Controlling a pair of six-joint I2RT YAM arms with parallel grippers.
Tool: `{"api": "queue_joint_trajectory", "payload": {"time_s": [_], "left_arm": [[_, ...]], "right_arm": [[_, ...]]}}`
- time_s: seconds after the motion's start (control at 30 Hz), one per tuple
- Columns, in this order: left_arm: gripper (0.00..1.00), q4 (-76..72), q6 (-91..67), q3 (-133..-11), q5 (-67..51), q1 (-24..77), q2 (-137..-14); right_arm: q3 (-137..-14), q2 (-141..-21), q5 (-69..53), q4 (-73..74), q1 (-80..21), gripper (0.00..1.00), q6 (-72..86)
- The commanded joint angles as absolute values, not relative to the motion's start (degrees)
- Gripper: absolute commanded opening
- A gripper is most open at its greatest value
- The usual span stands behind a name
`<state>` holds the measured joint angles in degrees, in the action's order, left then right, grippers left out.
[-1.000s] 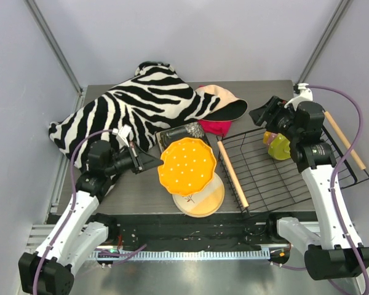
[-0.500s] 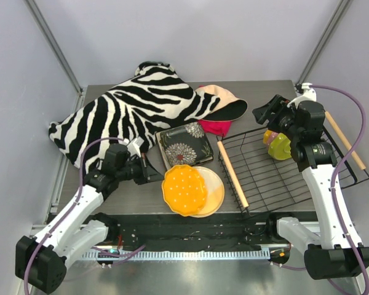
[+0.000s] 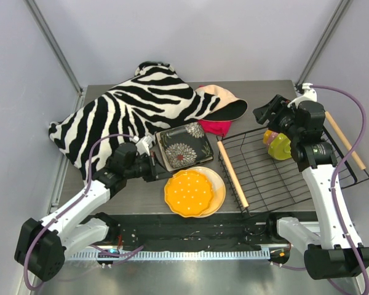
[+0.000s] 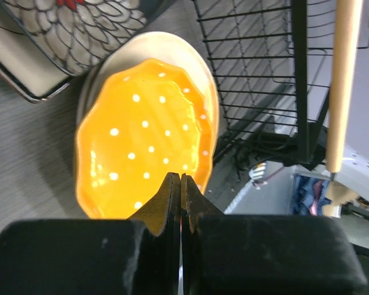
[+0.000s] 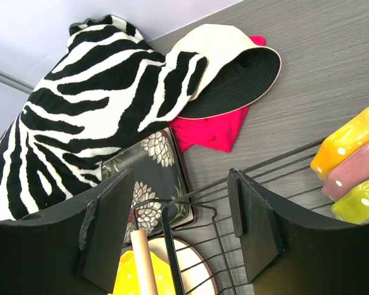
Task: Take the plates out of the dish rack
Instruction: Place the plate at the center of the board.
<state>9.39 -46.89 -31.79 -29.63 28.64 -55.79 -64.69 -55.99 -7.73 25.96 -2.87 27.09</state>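
The orange dotted plate (image 3: 189, 192) (image 4: 141, 135) lies on the round cream plate (image 3: 216, 187) (image 4: 210, 92), left of the dish rack (image 3: 283, 178). My left gripper (image 3: 162, 175) (image 4: 181, 177) is shut on the orange plate's left rim, its jaws pressed almost together. Behind them the dark square plate (image 3: 184, 147) (image 5: 147, 178) rests flat on the table. Three dotted plates stand on edge at the rack's far side: orange (image 5: 350, 144), pink (image 5: 357, 172) and yellow-green (image 3: 279, 147) (image 5: 360, 200). My right gripper (image 3: 264, 115) (image 5: 178, 184) hangs open above and behind the rack's far edge, holding nothing.
A zebra-striped cloth (image 3: 123, 114) covers the table's far left. A peach hat (image 3: 224, 104) lies on a red cloth (image 3: 215, 127) just behind the rack. The rack's wooden handles (image 3: 234, 175) (image 3: 344, 140) run along its left and right sides.
The orange plate, held up and tilted a second ago, has come down onto the cream plate. My left gripper moved right and down with it. The right arm has hardly moved.
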Motion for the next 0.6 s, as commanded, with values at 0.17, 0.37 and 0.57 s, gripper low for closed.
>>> {"api": "queue_joint_trajectory", "payload": {"time_s": [0.17, 0.37, 0.57], "left_arm": [[0.36, 14.68, -42.45, -28.22, -16.01, 28.83, -58.44], [0.48, 14.24, -41.75, -27.16, -17.91, 28.83, -62.48], [0.45, 10.73, -41.92, -26.63, -20.74, 29.44, -66.09]], "right_arm": [[-65.04, -54.32, -6.42, 26.02, -2.55, 0.70, 26.72], [-64.51, -53.70, -6.42, 26.10, -2.46, 0.70, 26.81], [-63.90, -53.09, -6.15, 26.28, -2.46, 0.70, 26.81]]}}
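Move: Below the shut, empty left fingers lies the orange scalloped plate, already down on the pile, its middle about 6 cm to their right, level with them fore and aft, and some 12 cm lower. The white plate beneath it has its middle about 10 cm to the right, also level, 13 cm down. The square flowered plate lies 17 cm ahead, 4 cm right and 13 cm down. From the right hand the orange plate is some 13 cm back, 28 cm left, 29 cm below. Sinking about 10 cm beside the orange plate, the left hand also slides some 4 cm to the left, from over the plate out to its left rim. On the way the fingers tip about 20 degrees more steeply down and open from shut to roughly half, ending with one fingertip just over the rim and the other outside it above the table. ##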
